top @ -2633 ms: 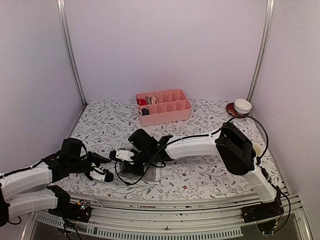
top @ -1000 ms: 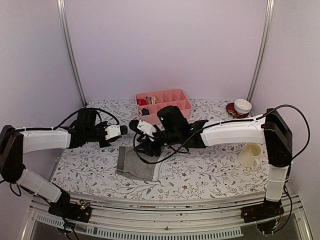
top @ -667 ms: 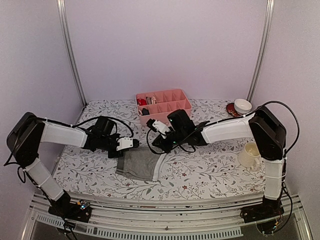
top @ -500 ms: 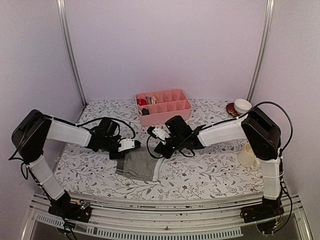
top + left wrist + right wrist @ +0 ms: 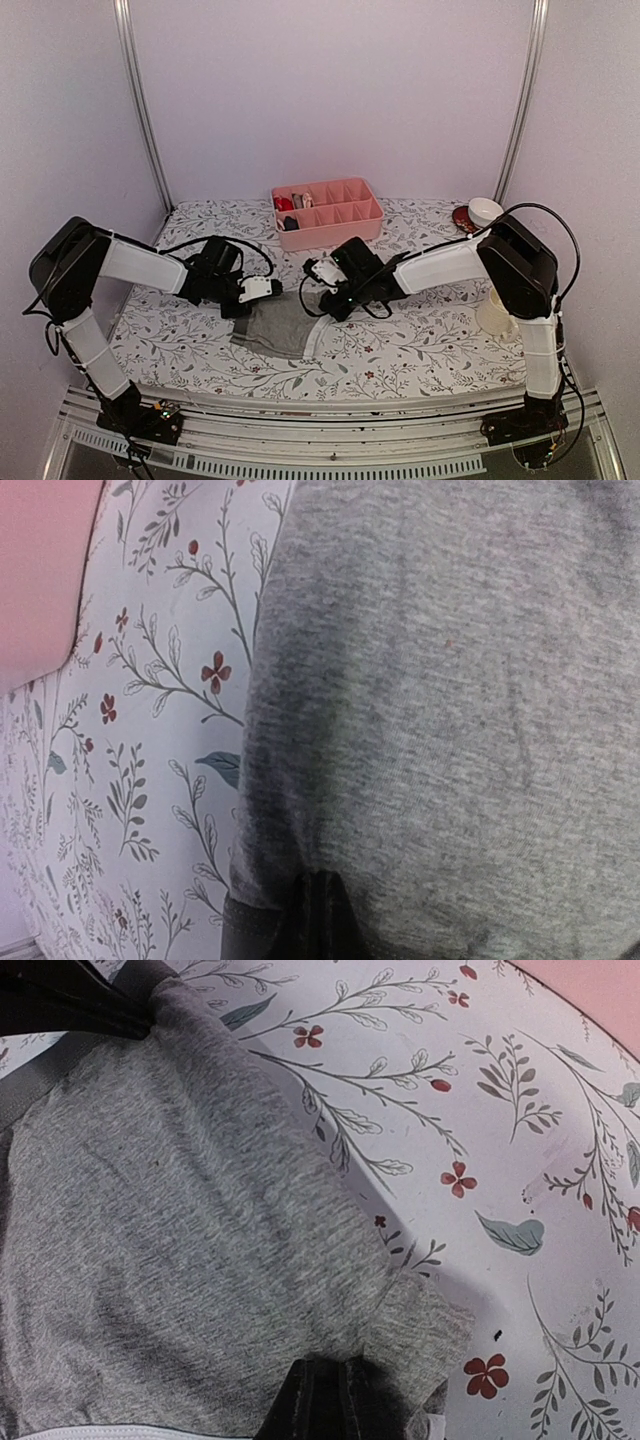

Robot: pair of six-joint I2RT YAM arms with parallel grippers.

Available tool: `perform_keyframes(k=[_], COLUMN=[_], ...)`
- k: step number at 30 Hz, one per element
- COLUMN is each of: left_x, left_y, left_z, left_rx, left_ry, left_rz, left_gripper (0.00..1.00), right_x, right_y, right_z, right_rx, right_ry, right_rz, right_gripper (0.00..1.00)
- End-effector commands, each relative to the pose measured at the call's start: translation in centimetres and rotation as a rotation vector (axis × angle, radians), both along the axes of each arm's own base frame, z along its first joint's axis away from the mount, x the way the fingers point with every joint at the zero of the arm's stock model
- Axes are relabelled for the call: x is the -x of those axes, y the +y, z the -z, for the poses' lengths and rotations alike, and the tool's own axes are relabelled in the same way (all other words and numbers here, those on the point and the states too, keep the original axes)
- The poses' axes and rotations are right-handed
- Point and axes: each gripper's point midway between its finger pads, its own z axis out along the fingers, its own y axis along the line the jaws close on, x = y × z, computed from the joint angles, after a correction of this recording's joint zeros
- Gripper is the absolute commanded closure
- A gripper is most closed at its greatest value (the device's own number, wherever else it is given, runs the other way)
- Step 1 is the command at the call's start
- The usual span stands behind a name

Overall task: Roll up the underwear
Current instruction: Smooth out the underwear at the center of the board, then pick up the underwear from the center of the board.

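The grey underwear [image 5: 280, 328] lies flat on the flowered tablecloth in front of the arms, a pale band along its right edge. My left gripper [image 5: 264, 292] is shut on the cloth's far left corner. In the left wrist view the dark fingertips [image 5: 322, 922] pinch the grey underwear [image 5: 450, 710] by its darker hem. My right gripper [image 5: 320, 298] is shut on the far right corner. In the right wrist view its fingertips [image 5: 340, 1400] bite a small fold of the underwear [image 5: 190, 1260]. The left gripper's dark fingers [image 5: 70, 1000] show at that view's top left.
A pink divided tray [image 5: 328, 212] with small items stands behind the cloth, close to both grippers. A pale cup [image 5: 497, 310] stands at the right by the right arm. A white bowl [image 5: 486, 212] on a red saucer sits at the back right.
Both grippers came down from above the table to the far edge of the underwear and shut on its two far corners. The cloth has barely shifted.
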Motion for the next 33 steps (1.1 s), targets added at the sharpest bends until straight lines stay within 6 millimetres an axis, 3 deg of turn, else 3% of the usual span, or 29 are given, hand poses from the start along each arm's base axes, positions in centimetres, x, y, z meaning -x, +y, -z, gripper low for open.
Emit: perform_keyframes(k=[1, 3, 5, 10, 11, 12, 13, 16, 19, 22, 25, 27, 33], left_x=[1.4, 1.4, 1.3, -0.1, -0.4, -0.5, -0.5, 0.8, 4.5, 8.4, 11.1, 12.2, 13.4], left_y=[1.8, 1.9, 1.7, 1.1, 1.2, 1.3, 1.5, 2.0, 2.1, 2.6, 3.4, 3.7, 3.5], left_z=[1.9, 1.9, 1.4, -2.6, -3.6, -4.5, -5.4, -8.0, -8.8, -8.1, -6.1, -5.4, -4.0], left_rx=[-0.075, -0.074, -0.063, -0.001, 0.006, 0.012, 0.018, 0.05, 0.062, 0.022, -0.028, -0.048, -0.083], left_ry=[0.069, 0.072, 0.063, -0.03, -0.057, -0.083, -0.108, -0.16, -0.199, -0.285, -0.334, -0.354, -0.382], left_rz=[-0.039, -0.039, -0.041, -0.061, -0.069, -0.071, -0.067, -0.015, 0.159, 0.341, 0.463, 0.52, 0.596], left_gripper=[0.99, 0.97, 0.9, 0.47, 0.34, 0.14, 0.03, 0.01, 0.01, 0.01, 0.01, 0.01, 0.01], right_x=[-0.9, -1.2, -1.3, -0.1, 0.3, 0.9, 1.5, 3.7, 6.1, 8.6, 10.4, 11.4, 11.8], right_y=[-3.5, -3.6, -3.1, -1.7, -1.5, -1.4, -1.2, -0.7, -0.4, -0.5, -1.0, -1.7, -2.4], right_z=[1.0, 0.3, -1.8, -7.1, -8.0, -8.7, -9.4, -10.7, -11.5, -11.2, -10.5, -10.1, -13.0], right_rx=[0.101, 0.106, 0.076, 0.011, 0.009, 0.006, 0.0, 0.01, 0.036, 0.033, 0.014, 0.002, -0.088], right_ry=[0.013, -0.01, -0.048, -0.162, -0.191, -0.211, -0.226, -0.268, -0.307, -0.313, -0.307, -0.31, -0.378], right_rz=[0.097, 0.094, 0.062, -0.048, -0.072, -0.091, -0.111, -0.174, -0.23, -0.285, -0.316, -0.324, -0.308], right_gripper=[0.88, 0.84, 0.78, 0.59, 0.56, 0.53, 0.51, 0.44, 0.37, 0.3, 0.27, 0.25, 0.24])
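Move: Both shut grippers already rest on the underwear's far corners. Its middle lies about 5 cm back and 10 cm to the right of the left hand, and about 5 cm back and 9 cm to the left of the right hand, some 1 cm lower. The pink box is roughly 24 cm ahead and 19 cm right of the left hand, straight ahead of the right hand at about 24 cm. The cream mug is some 34 cm to the right hand's right, about level. The fingertips come off the underwear's two far corners, the right one first easing about 1 cm outward to the right; both grippers open while lifting some 10 cm. They then swing back about 12 cm towards the near corners, the left sinking again and turning clockwise by nearly 30 degrees, the right coming down slightly and turning some 20 degrees counter-clockwise. ##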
